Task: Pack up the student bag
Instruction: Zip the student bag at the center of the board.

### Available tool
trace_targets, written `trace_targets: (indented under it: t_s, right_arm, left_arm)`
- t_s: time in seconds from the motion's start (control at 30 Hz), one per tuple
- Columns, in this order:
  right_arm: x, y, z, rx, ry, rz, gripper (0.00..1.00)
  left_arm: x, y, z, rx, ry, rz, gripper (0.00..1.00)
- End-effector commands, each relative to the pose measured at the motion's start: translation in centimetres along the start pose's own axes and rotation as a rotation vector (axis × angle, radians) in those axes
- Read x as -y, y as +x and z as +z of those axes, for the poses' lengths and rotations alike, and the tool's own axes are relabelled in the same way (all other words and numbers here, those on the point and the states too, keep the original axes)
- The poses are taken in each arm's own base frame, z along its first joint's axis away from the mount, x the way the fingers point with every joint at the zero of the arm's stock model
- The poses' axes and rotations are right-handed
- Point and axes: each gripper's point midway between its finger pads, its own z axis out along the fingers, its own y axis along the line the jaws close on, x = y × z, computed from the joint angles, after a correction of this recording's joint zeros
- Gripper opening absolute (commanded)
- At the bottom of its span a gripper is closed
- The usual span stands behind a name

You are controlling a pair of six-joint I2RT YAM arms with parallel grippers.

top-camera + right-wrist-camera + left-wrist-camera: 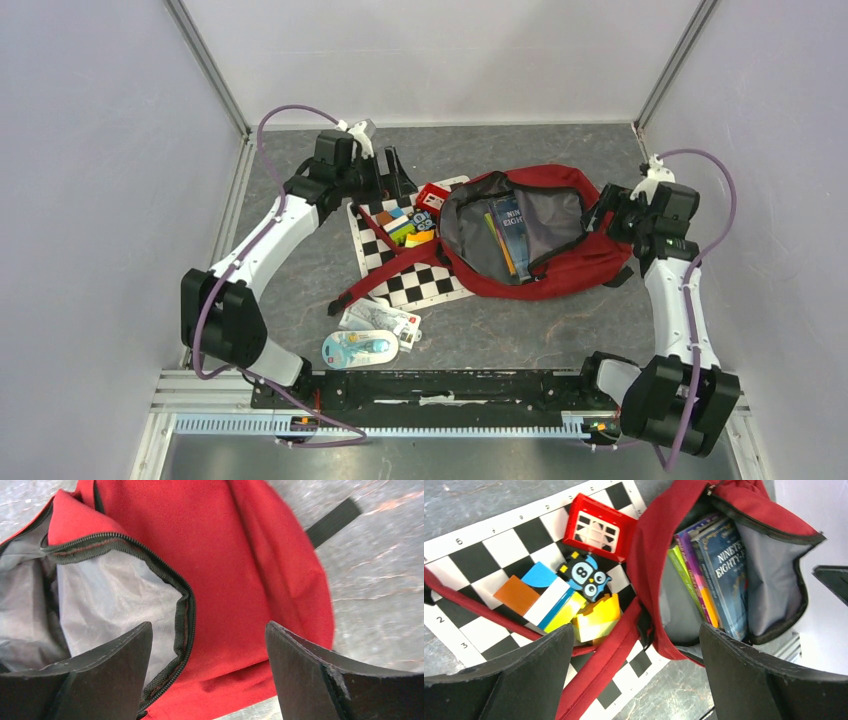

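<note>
The student bag (pixel 570 272), red with a grey lining, lies on its side at the table's centre right, its mouth gaping to the left. Books (pixel 508 236) stand inside it, and the left wrist view shows the same books (pixel 719 575) against the lining. My left gripper (pixel 388 172) hovers open behind the toy blocks, left of the bag's mouth. Below the left gripper (pixel 634 635) the mat, the toy blocks, a red strap and the open bag show. My right gripper (pixel 606 214) hangs open at the bag's right end. The right gripper (pixel 209 627) grips nothing, with the black zipper (pixel 182 610) and red fabric (pixel 240 555) under it.
A chessboard mat (pixel 425 288) lies left of the bag, partly under its strap (pixel 385 270). Coloured toy blocks (pixel 569 605) and a red windowed block (pixel 596 527) sit on the mat. Two flat packets (pixel 380 320) (pixel 358 348) lie near the front rail. Walls close in on three sides.
</note>
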Motion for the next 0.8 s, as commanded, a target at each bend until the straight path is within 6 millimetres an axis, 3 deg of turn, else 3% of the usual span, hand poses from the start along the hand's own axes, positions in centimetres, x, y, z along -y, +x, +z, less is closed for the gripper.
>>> trace_targets:
  t_s: [0.0,0.23,0.5,0.63,0.77]
  right_arm:
    - [-2.6,-0.6,0.0,0.052,-0.206,0.054,0.85]
    - [-4.1,0.1,1.3,0.035,-0.340,0.122,0.76]
    - [-3.4,1.2,2.8,-0.014,-0.326,0.121,0.63]
    - [-3.2,1.9,3.2,-0.036,-0.322,0.141,0.42]
    - [-3.3,1.0,2.7,-0.004,-0.306,0.131,0.15]
  left_arm:
    - [2.1,-0.3,-1.4,-0.030,0.084,0.108,1.00]
    - [1.8,0.3,-2.3,-0.027,0.087,0.106,1.00]
    - [1.6,0.2,-2.7,-0.023,0.070,0.124,1.00]
    - [1.5,0.0,-2.9,-0.013,0.060,0.130,1.00]
    - [1.5,-0.1,-3.0,-0.010,0.060,0.130,1.00]
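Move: Just to the right hand's left, about 4 cm over, 1 cm ahead and 3 cm below, stands the zipper edge of the student bag's open flap. The dark blue book in the bag lies some 17 cm to the left of this hand, 1 cm back and 10 cm lower. A black strap end pokes out about 9 cm back and 4 cm to its right, some 14 cm below. From the left hand the zipper edge is roughly 34 cm to the right, 7 cm back and 6 cm lower. Sliding left about 3.5 cm and a little forward, the right hand comes over the flap's zipper edge, rolling its left side up by about 15 degrees and turning slightly counter-clockwise. It then sinks, some 3 cm in all, while its wide-open fingers close and pinch the zipper tape. The left hand stays open and eases back slightly. ##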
